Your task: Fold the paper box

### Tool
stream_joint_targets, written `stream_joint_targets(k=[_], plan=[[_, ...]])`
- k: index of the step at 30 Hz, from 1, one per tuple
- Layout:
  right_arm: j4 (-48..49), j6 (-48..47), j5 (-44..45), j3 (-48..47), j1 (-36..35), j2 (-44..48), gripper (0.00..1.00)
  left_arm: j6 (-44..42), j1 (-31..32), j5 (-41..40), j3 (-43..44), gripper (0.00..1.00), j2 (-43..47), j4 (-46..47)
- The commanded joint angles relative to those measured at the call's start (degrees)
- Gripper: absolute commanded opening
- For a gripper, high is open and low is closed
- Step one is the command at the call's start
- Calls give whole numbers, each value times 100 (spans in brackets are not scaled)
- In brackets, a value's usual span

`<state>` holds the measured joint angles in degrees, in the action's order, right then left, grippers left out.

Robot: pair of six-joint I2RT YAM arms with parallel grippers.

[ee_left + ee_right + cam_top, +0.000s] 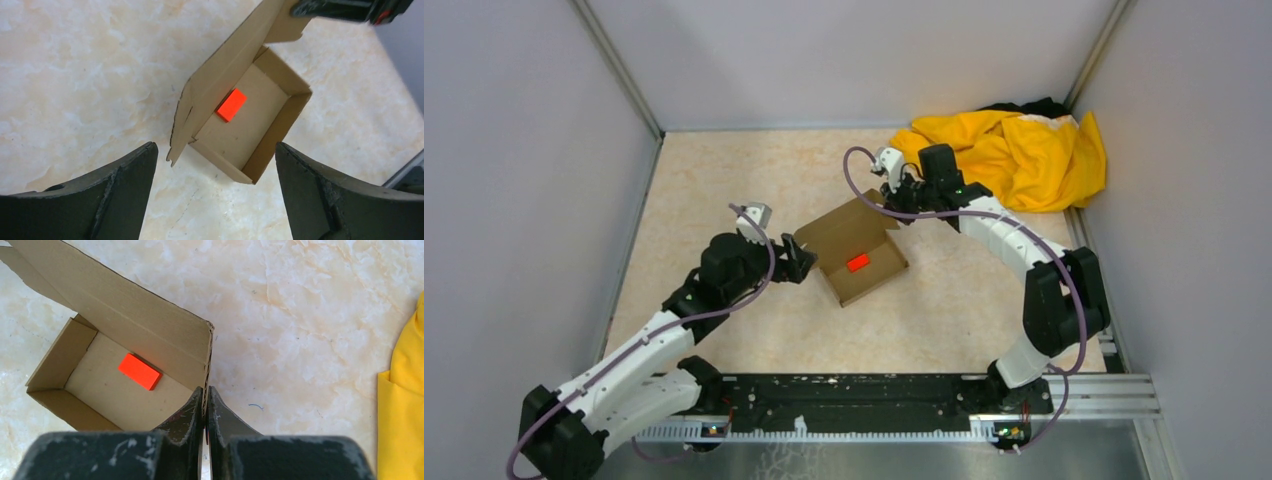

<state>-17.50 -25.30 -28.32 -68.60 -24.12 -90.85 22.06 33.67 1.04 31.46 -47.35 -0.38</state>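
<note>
The paper box [844, 232] is an open brown carton in the middle of the table, its lid [125, 315] standing up and tilted over the cavity. A small red block [140, 371] lies on the floor inside. My right gripper [205, 390] is shut on the corrugated side edge of the raised lid panel, at the box's far right corner [894, 205]. My left gripper [215, 146] hangs open just short of the box's near left corner, a tab [177, 135] of the lid between its fingers [135, 170], touching nothing. It sits left of the box [802, 262].
A crumpled yellow cloth [1024, 155] lies in the back right corner, to the right of my right wrist [405, 405]. Grey walls close in the table on three sides. A metal rail [874, 400] carries the arm bases at the near edge.
</note>
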Motion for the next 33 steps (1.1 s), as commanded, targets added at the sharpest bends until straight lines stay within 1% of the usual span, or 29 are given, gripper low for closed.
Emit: stream_joint_targets(k=[1,4,9,14,17,21,22,26,29,33], plan=[[264,77,-75,24,-66,328,4,-333,529,-1069,174,92,-335,-238],[260,69,-65,44,-67,341,4,-387,680,-1388,138,92,-480,-248],[282,76,-62,65,-67,324,4,-452,693,-1585,114,85,-606,-223],[284,73,-99,57,-67,259,4,-593,694,-1772,193,81,-747,-135],[282,63,-104,51,-75,244,4,-708,693,-1781,253,76,-854,-42],[261,53,-119,44,-75,221,4,-967,697,-1630,239,73,-887,310],[267,49,-121,48,-75,220,4,-1044,694,-1602,237,71,-892,378],[267,47,-105,57,-75,209,4,-1143,685,-1592,274,57,-978,422],[261,45,-129,49,-75,205,4,-1159,685,-1541,294,52,-1080,469],[247,48,-116,50,-74,197,4,-1169,685,-1505,331,49,-1197,442]])
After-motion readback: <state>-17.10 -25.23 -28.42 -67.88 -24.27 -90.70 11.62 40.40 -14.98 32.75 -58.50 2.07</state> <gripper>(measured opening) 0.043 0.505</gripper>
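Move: For the open left hand, the lid's left end flap lies about 4 cm ahead, in line sideways and some 5 cm lower. The lid panel's middle is 6 cm ahead, 7 cm to the right and 8 cm down; the red block in the box is 2 cm ahead, 9 cm right and 16 cm down. From the right hand, which still grips the lid's right end, that flap lies some 15 cm left, 7 cm back and at about its height. Left hand sinks about 4 cm, then eases forward 2 cm, rolling and half closing around the lid's left flap. ##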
